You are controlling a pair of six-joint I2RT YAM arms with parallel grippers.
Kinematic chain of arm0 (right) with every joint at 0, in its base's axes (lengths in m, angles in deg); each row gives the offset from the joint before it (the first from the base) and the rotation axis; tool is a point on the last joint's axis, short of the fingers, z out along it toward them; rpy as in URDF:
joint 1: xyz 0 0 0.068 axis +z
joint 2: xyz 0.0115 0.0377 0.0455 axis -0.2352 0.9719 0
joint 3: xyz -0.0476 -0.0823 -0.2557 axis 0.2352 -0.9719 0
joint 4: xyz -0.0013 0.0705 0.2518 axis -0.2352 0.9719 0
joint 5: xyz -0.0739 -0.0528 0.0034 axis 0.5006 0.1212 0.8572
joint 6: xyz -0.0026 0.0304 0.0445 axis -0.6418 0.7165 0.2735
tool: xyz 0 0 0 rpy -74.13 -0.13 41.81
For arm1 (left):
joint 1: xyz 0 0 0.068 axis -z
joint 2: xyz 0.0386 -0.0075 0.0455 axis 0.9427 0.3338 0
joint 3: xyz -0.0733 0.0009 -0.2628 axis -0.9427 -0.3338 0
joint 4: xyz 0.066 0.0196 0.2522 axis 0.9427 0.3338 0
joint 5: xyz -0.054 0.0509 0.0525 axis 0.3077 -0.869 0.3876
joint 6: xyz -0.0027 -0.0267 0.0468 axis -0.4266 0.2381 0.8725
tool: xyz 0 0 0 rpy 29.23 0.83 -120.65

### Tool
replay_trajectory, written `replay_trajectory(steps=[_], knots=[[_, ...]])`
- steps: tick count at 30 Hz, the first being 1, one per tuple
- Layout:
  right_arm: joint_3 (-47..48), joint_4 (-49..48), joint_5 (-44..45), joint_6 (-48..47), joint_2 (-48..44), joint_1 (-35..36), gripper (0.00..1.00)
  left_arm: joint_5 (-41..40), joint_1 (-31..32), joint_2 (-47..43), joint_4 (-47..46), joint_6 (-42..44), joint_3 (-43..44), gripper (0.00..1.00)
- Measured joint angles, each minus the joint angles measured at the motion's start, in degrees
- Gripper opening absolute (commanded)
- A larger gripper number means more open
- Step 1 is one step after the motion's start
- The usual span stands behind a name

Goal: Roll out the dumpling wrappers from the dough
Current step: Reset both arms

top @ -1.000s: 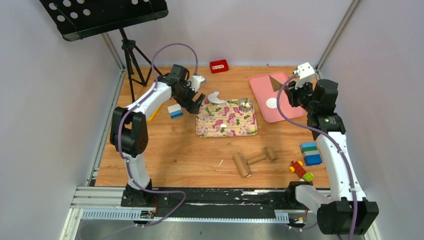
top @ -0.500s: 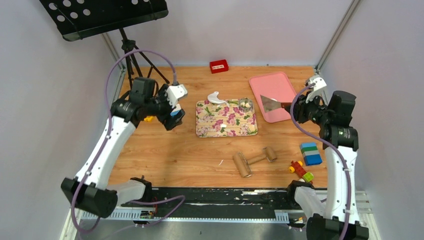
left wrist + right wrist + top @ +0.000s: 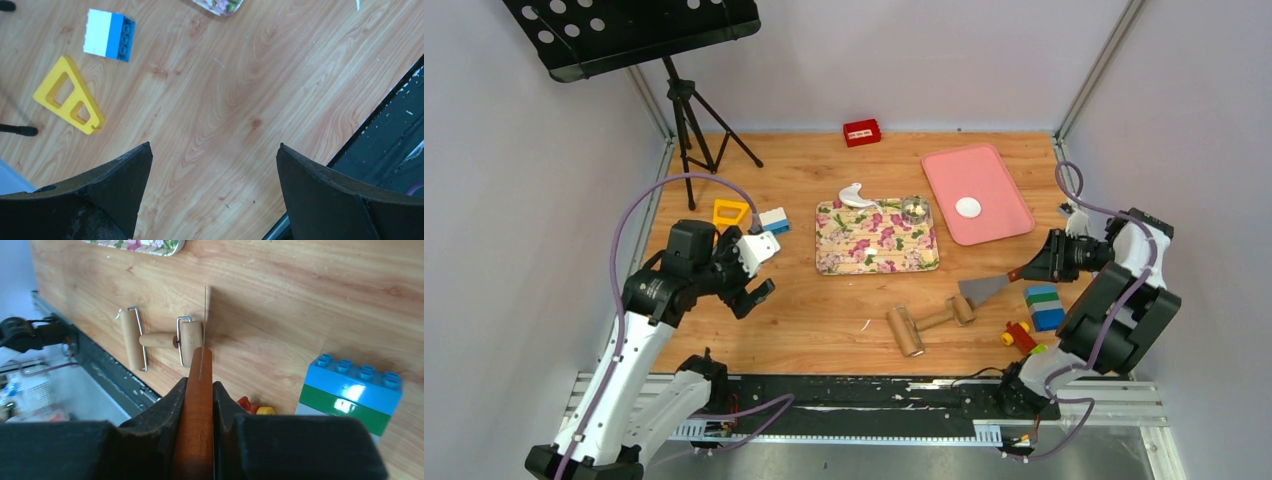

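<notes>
One dumpling wrapper (image 3: pixel 967 207), a small white disc, lies on the pink tray (image 3: pixel 999 170). The dough (image 3: pixel 854 194) is a curled white scrap at the back edge of the floral tray (image 3: pixel 894 245); a white crumb (image 3: pixel 871 253) lies on that tray. My right gripper (image 3: pixel 1042 266) (image 3: pixel 200 382) is shut on the brown handle of a metal spatula (image 3: pixel 982 290) (image 3: pixel 199 365), held low over the wood beside the rolling pin (image 3: pixel 932 320) (image 3: pixel 160 339). My left gripper (image 3: pixel 746 285) (image 3: pixel 214 145) hangs open over bare wood at the near left, holding nothing.
A metal ring cutter (image 3: pixel 914 210) stands on the floral tray's back right corner. A white-and-blue block (image 3: pixel 774 221) (image 3: pixel 108 34) and a yellow triangle (image 3: pixel 730 213) (image 3: pixel 70 95) lie at the left. Coloured blocks (image 3: pixel 1046 307) (image 3: pixel 350 390) sit under the right arm. A red box (image 3: pixel 862 132) is at the back.
Both arms pulled back toward the near edge. The right one carried the spatula off the pink tray, where the disc stays. The left one left the dough scrap, still open.
</notes>
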Motion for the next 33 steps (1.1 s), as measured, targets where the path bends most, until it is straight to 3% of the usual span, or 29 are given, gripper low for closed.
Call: replay_trajectory(steps=[2,7,9,11,17,23,28,33], knots=[[0.3,2.2,-1.4,-3.1,4.8,-1.5,0.14,0.4,0.0,-0.9,-0.6,-0.2,0.0,1.00],[0.3,3.4,-2.9,-5.7,7.9,-3.4,0.40,0.5,-0.1,-1.8,-2.7,-0.7,-0.2,1.00],[0.0,2.6,-2.8,-5.6,7.4,-3.6,0.48,0.5,-0.2,-1.9,-3.5,-1.0,-0.5,1.00],[-0.6,0.9,-1.8,-4.9,6.0,-3.6,0.66,0.4,-0.2,-1.8,-3.6,-1.2,-0.7,1.00],[-1.3,-4.7,5.6,-1.3,-4.4,-3.6,0.89,-1.4,-0.2,-1.8,-4.6,-1.9,-0.8,1.00],[1.6,-6.6,13.9,-0.2,-15.0,-3.6,1.00,-2.2,-0.2,-1.7,-5.0,-2.2,-0.8,1.00],[5.8,-7.2,19.9,-0.5,-23.8,-3.6,1.00,-2.7,-0.2,-1.8,-5.8,-2.6,-0.8,1.00],[10.2,-7.1,17.5,-0.4,-31.7,-3.6,1.00,-6.3,-0.2,-2.6,-3.7,-3.7,2.2,1.00]])
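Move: My right hand already grips the scraper's handle, its blade reaching left and down towards the table. The block stack it is being laid on sits about 4 cm back and 4 cm right of this hand, some 5 cm lower. The rolling pin's middle is roughly 16 cm left and 6 cm back, the toy car about 9 cm back and 1 cm right. From my empty left hand, the block stack lies about 51 cm right and 1 cm ahead. I let the scraper down with my right hand by about 2 cm, then open the fingers wide and let go of its handle over the block stack. The empty hand then climbs some 15 cm, swinging right until it comes partway back and rolling about 50 degrees to point down more steeply. My open left hand eases slightly up and forward. ##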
